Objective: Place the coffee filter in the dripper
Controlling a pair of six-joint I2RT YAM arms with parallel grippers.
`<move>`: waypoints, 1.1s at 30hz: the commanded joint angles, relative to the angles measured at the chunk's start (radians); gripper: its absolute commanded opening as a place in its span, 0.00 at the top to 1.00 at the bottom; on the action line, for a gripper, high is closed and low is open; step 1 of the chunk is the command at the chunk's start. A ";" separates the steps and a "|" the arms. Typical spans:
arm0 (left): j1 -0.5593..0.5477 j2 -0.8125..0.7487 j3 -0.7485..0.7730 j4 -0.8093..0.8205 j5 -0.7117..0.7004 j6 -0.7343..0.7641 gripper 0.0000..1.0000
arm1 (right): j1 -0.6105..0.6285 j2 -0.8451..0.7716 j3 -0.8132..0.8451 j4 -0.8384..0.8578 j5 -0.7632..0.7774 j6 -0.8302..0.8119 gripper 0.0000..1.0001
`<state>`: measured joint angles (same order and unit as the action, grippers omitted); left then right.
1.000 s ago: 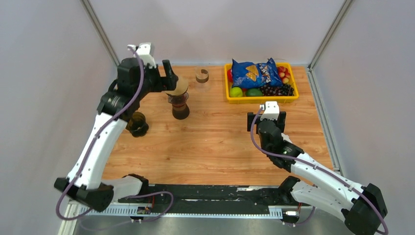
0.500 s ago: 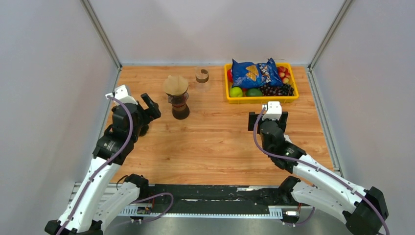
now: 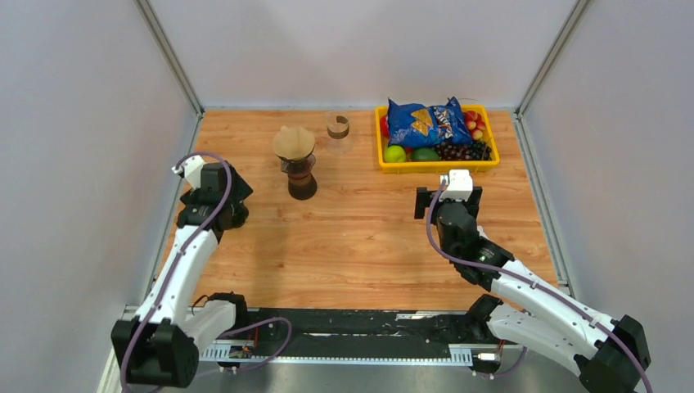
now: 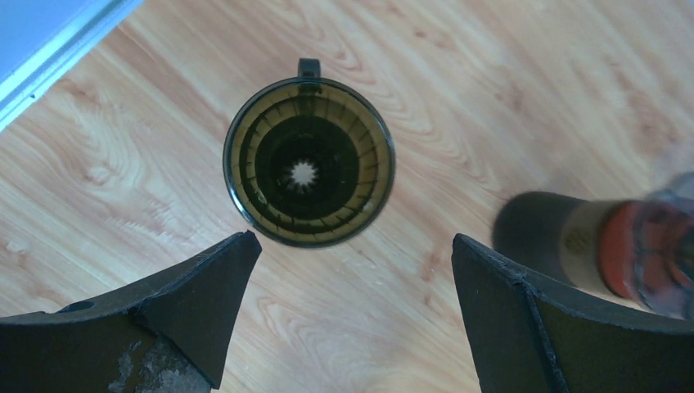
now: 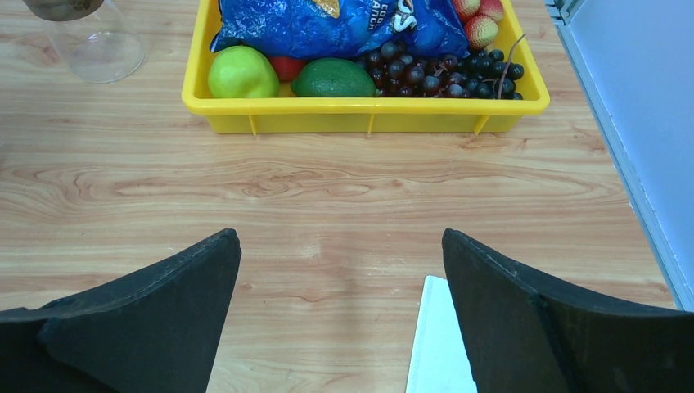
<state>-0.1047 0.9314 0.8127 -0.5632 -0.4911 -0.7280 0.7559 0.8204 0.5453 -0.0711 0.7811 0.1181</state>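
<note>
A brown paper coffee filter (image 3: 294,142) sits on top of a dark carafe (image 3: 301,182) at the back of the table. An amber ribbed dripper (image 4: 309,172) with a small handle stands on the wood with nothing inside it. In the top view my left arm hides it. My left gripper (image 4: 352,239) (image 3: 227,205) hovers open just above and in front of the dripper, touching nothing. The carafe (image 4: 606,250) shows blurred to its right. My right gripper (image 5: 340,233) (image 3: 448,195) hangs open over bare wood at mid right.
A yellow tray (image 3: 436,166) (image 5: 364,106) with a blue chip bag, limes, grapes and red fruit stands at the back right. A clear glass (image 3: 338,128) (image 5: 96,45) is left of it. A flat white piece (image 5: 442,344) lies under my right gripper.
My left arm has drawn back from the filter on the carafe to the near left and now points down over the dripper. The right arm has barely moved.
</note>
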 commanded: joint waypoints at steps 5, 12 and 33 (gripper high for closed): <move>0.084 0.307 0.112 0.160 0.092 0.051 0.01 | -0.004 0.016 0.030 0.005 -0.007 0.025 0.00; 0.098 0.531 0.211 0.136 0.047 0.062 0.07 | -0.004 0.034 0.033 0.005 -0.001 0.026 0.00; 0.125 0.631 0.266 0.019 0.008 0.036 0.85 | -0.004 0.037 0.033 0.005 0.007 0.023 0.00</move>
<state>0.0151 1.6108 1.0729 -0.4919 -0.4992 -0.6559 0.7559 0.8570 0.5453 -0.0711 0.7757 0.1295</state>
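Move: The second dripper, the amber one with a handle standing alone on the table, lies roughly 6 cm ahead of the open left hand, 6 cm to its left and 12 cm below. The carafe stands about 14 cm ahead and 14 cm to the right of this hand, some 11 cm below; the first dripper with the coffee filter sits on top of it, about level with the hand. From the right hand, the second dripper is some 6 cm ahead, 63 cm left and 13 cm below. The second dripper's rim is what the left hand reaches for: it goes down and forward, with a little left, about 11 cm down and 8 cm forward, its fingers tipping some 20 degrees further down. The fingers close from wide open to pinch the dripper's wall, one inside the cone and one outside, and the hand finally rises by about 1.5 cm. ##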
